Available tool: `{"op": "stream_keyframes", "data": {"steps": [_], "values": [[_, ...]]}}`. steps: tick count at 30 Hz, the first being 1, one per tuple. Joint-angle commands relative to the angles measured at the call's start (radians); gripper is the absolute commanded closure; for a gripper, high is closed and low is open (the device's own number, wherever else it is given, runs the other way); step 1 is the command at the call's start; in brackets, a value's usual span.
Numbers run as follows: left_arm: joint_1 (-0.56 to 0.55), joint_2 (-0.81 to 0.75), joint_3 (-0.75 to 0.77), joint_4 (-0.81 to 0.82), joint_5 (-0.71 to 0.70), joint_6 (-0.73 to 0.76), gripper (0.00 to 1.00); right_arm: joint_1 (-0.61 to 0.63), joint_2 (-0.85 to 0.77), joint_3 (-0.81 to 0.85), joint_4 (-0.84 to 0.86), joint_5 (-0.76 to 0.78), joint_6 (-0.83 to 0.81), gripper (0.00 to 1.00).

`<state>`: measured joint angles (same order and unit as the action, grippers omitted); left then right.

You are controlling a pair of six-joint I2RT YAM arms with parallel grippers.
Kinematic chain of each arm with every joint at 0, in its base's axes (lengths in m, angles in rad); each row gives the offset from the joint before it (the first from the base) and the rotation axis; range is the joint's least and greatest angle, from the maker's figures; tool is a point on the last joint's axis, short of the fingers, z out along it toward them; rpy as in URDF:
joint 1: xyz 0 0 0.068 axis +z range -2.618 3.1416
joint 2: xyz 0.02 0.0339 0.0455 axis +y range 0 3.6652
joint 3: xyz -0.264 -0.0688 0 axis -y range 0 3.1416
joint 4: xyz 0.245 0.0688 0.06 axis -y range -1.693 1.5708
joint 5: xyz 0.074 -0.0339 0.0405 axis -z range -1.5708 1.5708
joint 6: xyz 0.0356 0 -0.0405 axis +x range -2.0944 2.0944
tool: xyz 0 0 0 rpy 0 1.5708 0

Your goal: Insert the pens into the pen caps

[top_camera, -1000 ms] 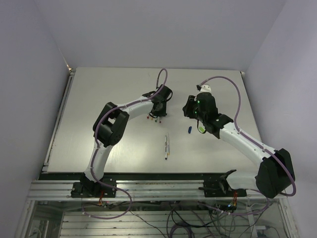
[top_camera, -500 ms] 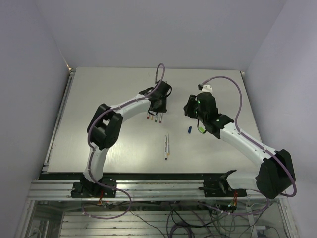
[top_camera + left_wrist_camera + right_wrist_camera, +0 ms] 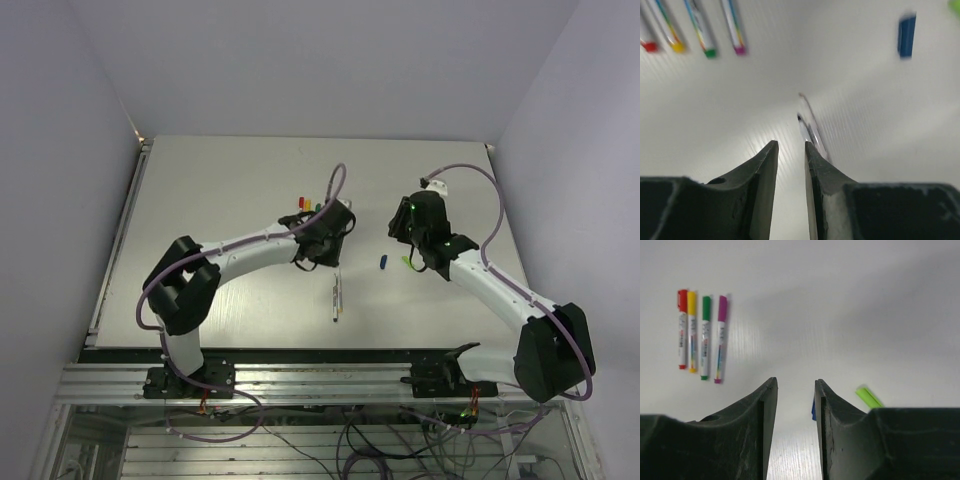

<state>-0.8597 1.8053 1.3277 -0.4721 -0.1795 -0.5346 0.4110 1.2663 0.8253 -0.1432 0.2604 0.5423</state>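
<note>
Four capped pens (image 3: 701, 337) lie side by side, with red, yellow, green and purple caps; the top view shows them (image 3: 308, 205) partly behind the left arm. Two uncapped pens (image 3: 337, 296) lie together mid-table, and their ends (image 3: 809, 125) sit just beyond my left gripper's right finger. A blue cap (image 3: 382, 262) lies to their right, half hidden behind my right gripper's finger (image 3: 813, 410). A light green cap (image 3: 869, 397) lies beside it. My left gripper (image 3: 790, 144) is open and empty. My right gripper (image 3: 795, 381) hangs open and empty above the table.
The pale table (image 3: 220, 180) is bounded by a metal rail (image 3: 120, 250) on the left and lilac walls at the back and sides. Both arms' cables loop above the wrists.
My left gripper has drawn back from the row of capped pens toward the two loose pens, leaving the row still partly covered in the top view. My right gripper has shifted slightly right.
</note>
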Motion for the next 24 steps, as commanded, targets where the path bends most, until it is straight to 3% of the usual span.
{"op": "stream_keyframes", "data": {"steps": [1,6,24], "values": [[-0.079,-0.046,-0.037,-0.059,-0.001,0.034,0.62,-0.006,-0.027,-0.04,-0.013,0.006,0.009,0.65],[-0.134,-0.041,-0.047,-0.11,0.009,0.057,0.61,-0.005,-0.05,-0.07,-0.005,0.011,0.014,0.65],[-0.141,0.054,-0.058,-0.068,0.077,0.032,0.59,-0.005,-0.069,-0.097,0.009,-0.005,0.025,0.65]]}}
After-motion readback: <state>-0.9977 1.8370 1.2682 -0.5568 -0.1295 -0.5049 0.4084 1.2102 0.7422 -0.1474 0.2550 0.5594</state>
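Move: The nearer-left of the two uncapped pens, the black-tipped one, has its middle roughly 8 cm back, 1 cm right and 7 cm below the left hand. The other uncapped pen is about 6 cm back and 2 cm right; the blue cap lies 13 cm right and 1 cm ahead, the capped purple pen 12 cm ahead and 1 cm left. From the right hand, the black-tipped pen is some 14 cm back, 15 cm left, 13 cm below. The open left hand pulls back about 8 cm towards the two uncapped pens while sinking some 4 cm. ##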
